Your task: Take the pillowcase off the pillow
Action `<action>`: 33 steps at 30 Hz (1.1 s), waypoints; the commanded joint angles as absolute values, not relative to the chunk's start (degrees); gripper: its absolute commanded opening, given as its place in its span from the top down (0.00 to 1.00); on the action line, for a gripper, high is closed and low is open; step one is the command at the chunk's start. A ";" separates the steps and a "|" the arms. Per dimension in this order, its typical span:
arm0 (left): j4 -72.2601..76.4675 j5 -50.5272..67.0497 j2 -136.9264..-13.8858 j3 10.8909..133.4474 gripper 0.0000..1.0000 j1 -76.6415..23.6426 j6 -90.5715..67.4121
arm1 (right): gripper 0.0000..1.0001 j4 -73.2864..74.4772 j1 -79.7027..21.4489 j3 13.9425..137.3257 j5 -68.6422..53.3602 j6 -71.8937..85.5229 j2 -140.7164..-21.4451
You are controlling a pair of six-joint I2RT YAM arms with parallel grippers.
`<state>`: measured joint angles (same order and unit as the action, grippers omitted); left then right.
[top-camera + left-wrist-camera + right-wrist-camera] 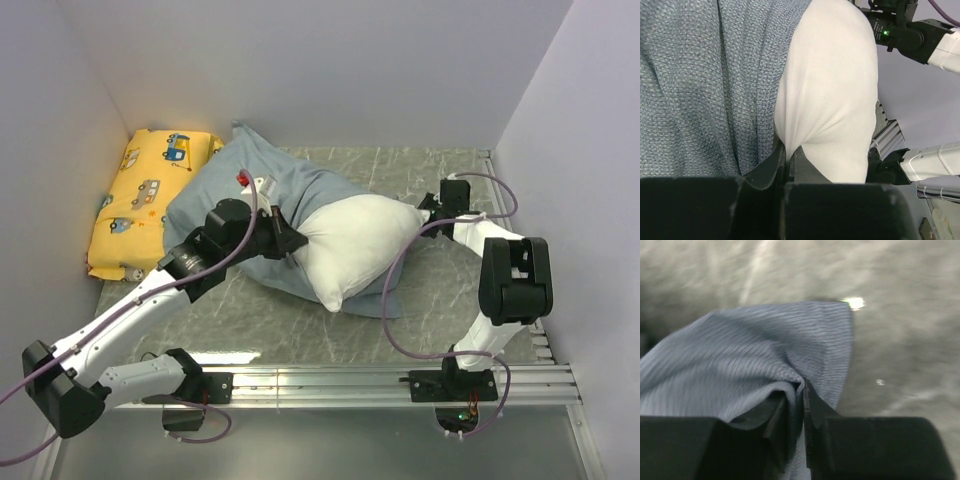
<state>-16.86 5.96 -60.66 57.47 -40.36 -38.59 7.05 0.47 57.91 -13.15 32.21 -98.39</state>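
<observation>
The plump white pillow [358, 245] lies mid-table, half out of the grey-blue pillowcase [225, 180], which bunches behind it to the left and trails beneath its near end. My left gripper [293, 243] is shut on a pinch of white pillow fabric at the pillow's left end. The left wrist view shows that pinch between the closed fingers of the left gripper [788, 154], with the pillow [835, 95] to the right and the pillowcase [705, 85] to the left. My right gripper [432, 208] sits at the pillow's right tip. In the right wrist view the right gripper [801, 392] is shut on a fold of pillowcase [750, 350].
A yellow cushion [150, 200] printed with cartoon vehicles leans in the back left corner. Walls close in the marbled table [450, 290] on three sides. A metal rail [400, 380] runs along the near edge. A purple cable [392, 300] loops beside the pillow's near end.
</observation>
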 commanded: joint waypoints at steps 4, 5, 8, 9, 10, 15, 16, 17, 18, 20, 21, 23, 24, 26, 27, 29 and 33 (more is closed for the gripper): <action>-3.53 5.80 -67.56 63.62 1.00 -40.25 -41.39 | 0.57 -7.62 0.35 52.22 -29.59 36.12 -92.65; -2.04 6.06 -68.89 64.50 1.00 -40.25 -41.66 | 0.52 -8.17 0.44 51.77 -30.66 36.91 -92.03; 1.30 6.33 -74.52 69.68 0.99 -40.17 -42.19 | 0.36 -3.35 0.61 52.29 -27.09 36.48 -89.04; 1.67 6.33 -75.84 71.18 1.00 -40.17 -42.10 | 0.33 -2.38 0.79 52.38 -25.85 36.30 -87.90; 2.28 6.15 -78.29 73.98 1.00 -40.17 -42.19 | 0.31 -0.46 1.14 52.64 -24.53 36.21 -85.98; 3.07 6.33 -84.98 79.71 1.00 -39.90 -43.59 | 0.25 4.48 6.31 53.26 -15.83 36.91 -79.46; 3.42 6.50 -85.51 80.33 1.00 -39.82 -43.85 | 0.23 5.00 7.20 53.00 -14.86 37.61 -77.28; 3.78 6.85 -85.95 80.42 1.00 -39.90 -44.29 | 0.22 5.10 7.90 53.09 -13.72 37.88 -76.30; 4.13 6.94 -86.39 80.25 1.00 -39.90 -44.73 | 0.21 5.45 8.87 53.70 -13.45 37.97 -75.68; 5.61 6.77 -86.31 79.02 1.00 -39.90 -45.52 | 0.21 7.29 9.14 54.75 -11.70 37.79 -74.27; 6.23 6.51 -86.05 78.40 1.00 -39.82 -46.22 | 0.21 7.47 9.31 55.02 -10.82 37.88 -73.92; 6.76 5.54 -85.43 76.65 1.00 -39.82 -46.84 | 0.20 7.73 9.93 55.89 -10.89 38.32 -73.39; 6.85 4.06 -84.56 76.29 1.00 -39.90 -46.93 | 0.20 8.52 10.28 57.64 -11.42 38.23 -73.56; 6.77 2.38 -83.59 74.71 1.00 -39.90 -47.28 | 0.20 9.84 10.28 58.62 -11.34 37.97 -73.04; 6.59 0.20 -82.45 73.49 1.00 -39.99 -47.37 | 0.20 10.54 10.28 59.32 -10.90 37.88 -72.17; 6.42 -1.48 -81.48 72.08 0.99 -40.17 -48.68 | 0.20 11.42 10.20 59.94 -9.59 37.36 -71.20; 7.90 -2.64 -81.47 68.91 0.99 -40.25 -50.88 | 0.19 12.22 10.37 60.03 -5.63 37.35 -68.65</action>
<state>2.33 2.59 -82.67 69.91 -40.60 -48.10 12.29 10.13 56.80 -8.36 37.04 -72.88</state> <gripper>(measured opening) 0.034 0.809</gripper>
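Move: The left fingers still pinch the gathered end of the white pillow; its middle lies roughly 15 cm to the right, 6 cm ahead and 13 cm below that hand, and the pillowcase's far bulk about 20 cm ahead, 7 cm left and 22 cm below. The right hand has a fold of the pillowcase edge right between its fingers, low over the table, with the pillow's middle some 18 cm left, 5 cm back and 6 cm above. The right hand opens wide to let go of the pillowcase fold, edging about 3 cm left as it starts to rise, then climbs to some 15 cm up while swinging right past its start, fingers tipping up and wrist turning about 15 degrees clockwise, clear of the cloth. Meanwhile the left hand, keeping its shut grip on the pillow end, carries it forward and to the right by about 10 cm each way, dipping slightly, then lifting some 5 cm and easing a little back down, with its left side rolling down about 10 degrees. ##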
